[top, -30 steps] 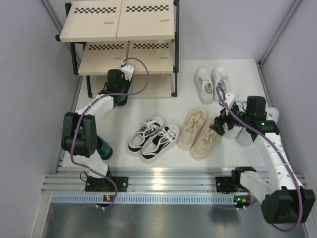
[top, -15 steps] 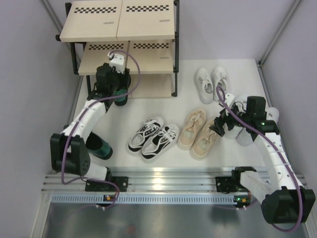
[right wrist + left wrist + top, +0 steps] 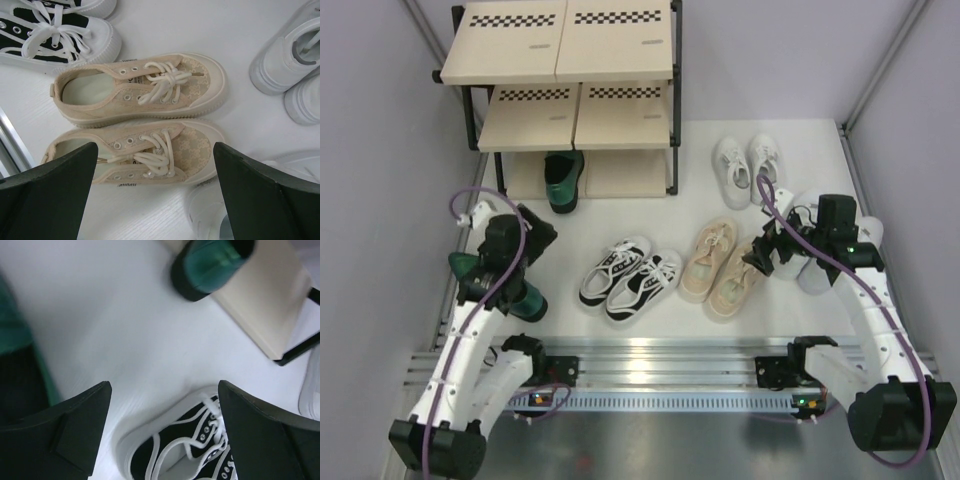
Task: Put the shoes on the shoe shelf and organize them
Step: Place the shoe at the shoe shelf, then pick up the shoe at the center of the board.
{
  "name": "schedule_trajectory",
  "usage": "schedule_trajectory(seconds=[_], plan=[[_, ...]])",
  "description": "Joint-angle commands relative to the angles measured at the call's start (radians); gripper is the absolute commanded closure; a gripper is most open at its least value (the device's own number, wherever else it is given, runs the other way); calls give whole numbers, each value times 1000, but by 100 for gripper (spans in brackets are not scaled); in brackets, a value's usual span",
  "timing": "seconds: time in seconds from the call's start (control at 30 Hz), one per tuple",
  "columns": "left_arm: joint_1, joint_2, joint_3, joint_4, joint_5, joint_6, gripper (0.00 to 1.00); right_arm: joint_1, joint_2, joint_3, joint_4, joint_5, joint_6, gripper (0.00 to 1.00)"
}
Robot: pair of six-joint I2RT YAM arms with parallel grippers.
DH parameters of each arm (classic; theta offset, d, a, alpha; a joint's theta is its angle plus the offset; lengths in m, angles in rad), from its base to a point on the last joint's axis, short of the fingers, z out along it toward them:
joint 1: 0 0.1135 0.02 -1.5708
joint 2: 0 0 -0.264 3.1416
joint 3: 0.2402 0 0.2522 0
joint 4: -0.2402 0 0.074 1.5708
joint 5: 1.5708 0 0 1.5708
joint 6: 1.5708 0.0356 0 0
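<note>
The shoe shelf (image 3: 570, 60) stands at the back left. One dark green shoe (image 3: 563, 180) rests on its bottom board (image 3: 270, 305), heel outward, also seen as a green shoe (image 3: 212, 265) in the left wrist view. Its partner (image 3: 515, 292) lies on the floor under my left arm. My left gripper (image 3: 532, 233) is open and empty, over the floor beside the black-and-white sneakers (image 3: 630, 275); its jaws (image 3: 165, 430) frame one of the black-and-white sneakers (image 3: 185, 445). My right gripper (image 3: 765, 255) hangs open above the beige sneakers (image 3: 142, 92), holding nothing.
Small white sneakers (image 3: 745, 165) sit at the back right near the shelf's black leg (image 3: 672, 160). Larger white sneakers (image 3: 835, 255) lie partly under my right arm. Grey walls close in both sides; a metal rail (image 3: 650, 365) runs along the near edge.
My left gripper let go of the green shoe on the bottom board, opened wide, and drew back toward me and to the left. The right arm has not moved.
</note>
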Motion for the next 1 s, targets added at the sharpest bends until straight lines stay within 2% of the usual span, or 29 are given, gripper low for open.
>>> schedule_trajectory(seconds=[0.0, 0.1, 0.17, 0.33, 0.47, 0.5, 0.57, 0.6, 0.67, 0.77, 0.8, 0.83, 0.97], plan=[[5, -53, -44, -327, -133, -420, 8, -13, -1, -2, 12, -47, -23, 1], [5, 5, -31, -465, -191, -513, 8, -13, 9, -6, 13, -52, -20, 1], [5, 69, -28, -500, -237, -540, 8, -13, 13, -6, 13, -52, -19, 1], [7, 185, -39, -468, -319, -537, 7, -13, 32, -10, 15, -35, -20, 1], [18, 266, -51, -384, -368, -478, 14, -13, 33, -13, 15, -29, -23, 0], [30, 286, -74, -354, -359, -467, 28, -13, 32, -13, 15, -29, -23, 1], [48, 347, -100, -278, -328, -428, 44, -13, 32, -12, 15, -30, -23, 1], [71, 369, -110, -256, -289, -425, 64, -13, 29, -12, 13, -32, -26, 1], [84, 400, -133, -204, -259, -386, 82, -13, 21, -13, 12, -32, -29, 1], [82, 336, -136, -165, -164, -281, 91, -13, 4, -18, 12, -30, -34, 1], [82, 294, -131, -150, -108, -249, 93, -13, 4, -18, 13, -32, -37, 1], [82, 203, -124, -145, -86, -222, 99, -44, -1, -18, 15, -32, -37, 1], [78, -54, -99, -110, 41, -9, 100, -44, -5, -15, 10, -39, -42, 1]])
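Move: The green shoe still on the table, toe pointing out to the left, has its middle about 12 cm to the left hand's left, 5 cm back and 16 cm below. The nearer black-and-white sneaker lies level with this hand, some 18 cm to its right; the green shoe already on the bottom shelf is about 24 cm ahead, 4 cm right and 9 cm below. From the right hand, the table's green shoe is roughly 68 cm to the left, 2 cm back and 14 cm below. The left hand, fingers open, swoops down some 14 cm while drawing back and left about 7 cm each way onto the remaining green shoe, tipping more steeply down by about 30 degrees and turning counter-clockwise about as much. Near the bottom the fingers close and pinch the side wall of the shoe's opening near the heel, on the shelf-facing side; then the hand rises a few centimetres and heads back to the right, keeping that grip and turning partly back clockwise. ##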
